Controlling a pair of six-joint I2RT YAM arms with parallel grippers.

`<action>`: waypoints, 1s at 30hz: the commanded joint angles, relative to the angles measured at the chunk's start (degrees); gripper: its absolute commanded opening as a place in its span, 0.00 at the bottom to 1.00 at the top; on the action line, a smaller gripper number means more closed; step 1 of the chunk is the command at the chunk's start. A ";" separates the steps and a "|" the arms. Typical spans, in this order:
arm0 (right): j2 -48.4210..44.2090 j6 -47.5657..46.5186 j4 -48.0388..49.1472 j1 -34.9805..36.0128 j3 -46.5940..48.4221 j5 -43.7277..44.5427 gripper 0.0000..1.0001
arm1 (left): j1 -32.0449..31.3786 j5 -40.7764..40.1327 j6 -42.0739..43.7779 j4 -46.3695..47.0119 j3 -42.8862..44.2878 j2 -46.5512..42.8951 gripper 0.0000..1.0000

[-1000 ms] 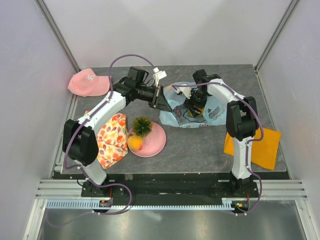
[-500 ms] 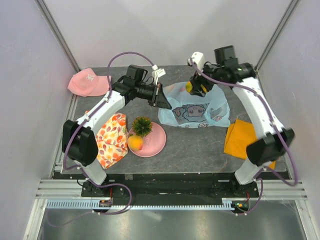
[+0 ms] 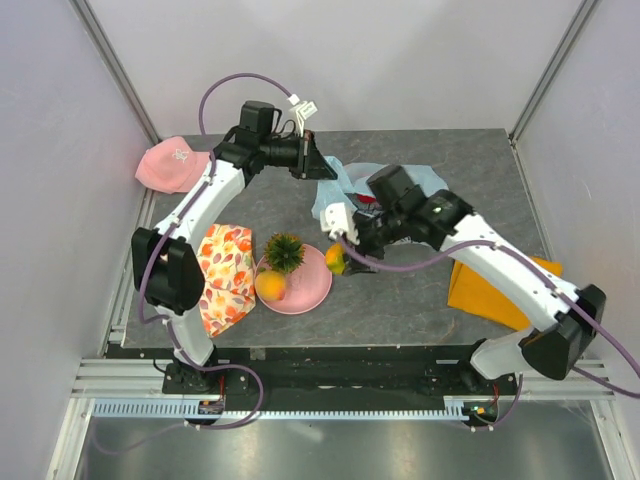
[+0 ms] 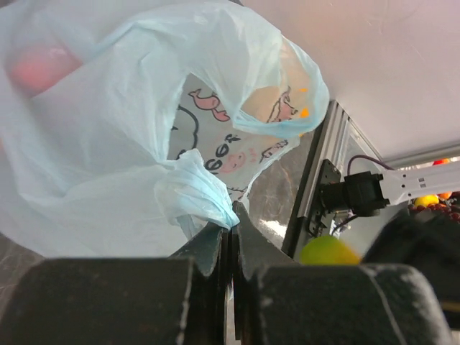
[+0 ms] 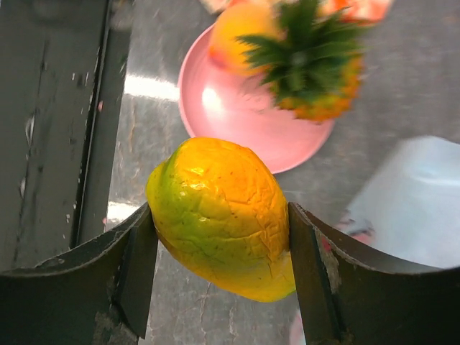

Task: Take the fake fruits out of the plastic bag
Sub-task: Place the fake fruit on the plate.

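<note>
The light-blue plastic bag [image 3: 338, 196] with a cartoon print lies at the back middle of the table. My left gripper [image 3: 318, 170] is shut on a gathered fold of the plastic bag [image 4: 198, 190] and holds it up. A pinkish fruit [image 4: 39, 68] shows dimly through the film. My right gripper [image 3: 338, 258] is shut on the yellow-green mango [image 5: 223, 215], which hangs just past the right rim of the pink plate [image 3: 312, 290]. On the plate stand the mini pineapple [image 3: 284, 250] and a round orange fruit [image 3: 270, 286].
A pink cap [image 3: 170, 165] lies at the back left. The floral orange-and-white cloth [image 3: 225, 275] is left of the plate. A flat orange cloth [image 3: 505, 290] lies at the right, partly under my right arm. Frame posts stand at the back corners.
My right gripper came out of the bag with the mango, rose, then swung forward and left to the plate's rim. My left gripper drew the bag's edge up and back.
</note>
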 commanded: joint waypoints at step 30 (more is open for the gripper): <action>19.29 -45.49 19.81 13.72 -15.64 19.20 0.72 | 3.88 1.85 -5.90 5.38 -6.00 -9.04 0.02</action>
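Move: The right hand holds the mango high over the table. The plate's middle lies about 12 cm to its left, some 4 cm farther out and 25 cm below. On the plate, the peach sits roughly 17 cm left and 3 cm ahead of the hand, the pineapple 14 cm left and 9 cm ahead; the bag lies about 20 cm ahead and 12 cm to the right. From the left hand, which pinches the bag's edge, the plate lies some 12 cm back and 13 cm left. Lower the mango in the right gripper about 18 cm towards the open right-hand side of the plate, easing some 5 cm left as it sinks. Swing the wrist about 35 degrees counter-clockwise and tip the fingers steeper down, keeping the grip. Keep the left fingers shut on the bag: go a little forward and left, draw back again, ending about 3 cm left and 2 cm higher. ##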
